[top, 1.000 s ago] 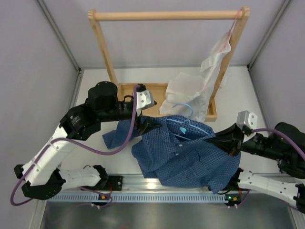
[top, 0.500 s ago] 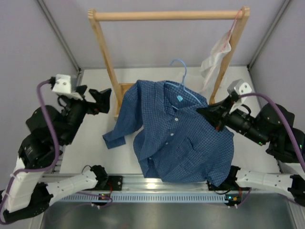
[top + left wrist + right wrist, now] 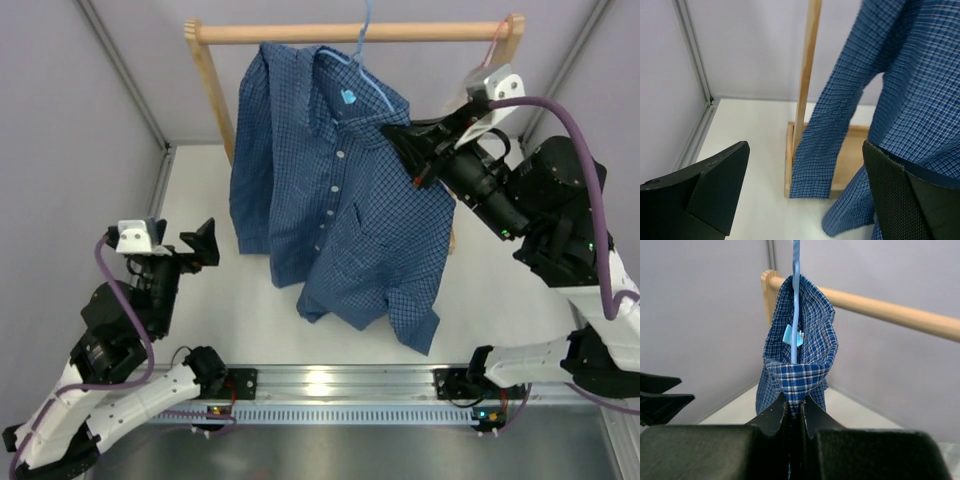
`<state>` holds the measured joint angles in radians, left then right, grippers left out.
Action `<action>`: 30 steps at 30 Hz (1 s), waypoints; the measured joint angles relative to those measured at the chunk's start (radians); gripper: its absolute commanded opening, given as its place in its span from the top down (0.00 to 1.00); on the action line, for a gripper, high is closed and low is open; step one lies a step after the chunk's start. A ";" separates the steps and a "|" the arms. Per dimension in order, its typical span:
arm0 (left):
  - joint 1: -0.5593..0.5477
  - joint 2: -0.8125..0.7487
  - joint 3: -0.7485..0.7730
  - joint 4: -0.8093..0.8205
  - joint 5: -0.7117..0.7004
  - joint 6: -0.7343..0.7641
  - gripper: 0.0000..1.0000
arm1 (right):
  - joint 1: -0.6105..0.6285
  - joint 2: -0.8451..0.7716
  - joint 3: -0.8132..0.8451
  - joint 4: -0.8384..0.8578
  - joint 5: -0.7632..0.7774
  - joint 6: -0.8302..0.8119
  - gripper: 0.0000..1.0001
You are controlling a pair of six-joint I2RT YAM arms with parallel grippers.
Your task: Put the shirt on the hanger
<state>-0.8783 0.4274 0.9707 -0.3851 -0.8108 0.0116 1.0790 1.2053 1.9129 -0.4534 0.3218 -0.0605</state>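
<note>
The dark blue checked shirt point(image 3: 340, 190) hangs on the light blue hanger point(image 3: 362, 40), high up in front of the wooden rail point(image 3: 420, 32). The hanger's hook runs out of the top of the view, so I cannot tell if it rests on the rail. My right gripper point(image 3: 402, 138) is shut on the shirt's shoulder; the wrist view shows the cloth point(image 3: 796, 377) pinched between the jaws of that gripper point(image 3: 795, 402), with the hanger wire point(image 3: 796, 295) rising above. My left gripper point(image 3: 203, 243) is low at the left, open and holding nothing. From my left gripper point(image 3: 805, 150), a sleeve point(image 3: 832, 130) dangles ahead.
The wooden rack has a left post point(image 3: 218, 100) and a tray base point(image 3: 852, 165) on the white table point(image 3: 200, 320). A pink hanger hook point(image 3: 497, 38) sits at the rail's right end. Grey walls close in on both sides.
My right arm has lifted the shirt on its hanger from the table up to the rail. My left gripper let go of the shirt, opened wide and drew back to the near left.
</note>
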 measured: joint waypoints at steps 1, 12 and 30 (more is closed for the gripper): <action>0.000 -0.013 0.000 0.022 -0.009 0.005 0.02 | 0.000 -0.006 -0.001 0.015 0.010 -0.018 1.00; 0.000 -0.025 -0.004 0.057 -0.014 0.021 0.02 | 0.000 -0.244 -0.362 0.320 0.035 -0.094 1.00; 0.011 0.025 -0.022 0.057 -0.225 0.069 0.02 | 0.123 0.133 -0.573 0.612 0.293 0.054 1.00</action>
<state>-0.8669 0.4526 0.9485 -0.3283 -1.0363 0.0807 1.2018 1.3380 1.3399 0.1589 0.6151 -0.0067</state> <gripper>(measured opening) 0.980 0.029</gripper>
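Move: The middle of the rack's rod lies about 19 cm ahead of the right hand, which already holds the shirt and hanger, some 6 cm to its left and nearly level. The rod's left end is about 26 cm left and 19 cm ahead; the white garment hangs roughly 12 cm right, 16 cm ahead and 15 cm lower. From the empty left hand, the rod's middle is some 19 cm ahead, 27 cm right and 16 cm up. Right hand, still pinching collar and hanger, lifts, plunges over 20 cm sweeping left, then rises; left drifts leftward. ##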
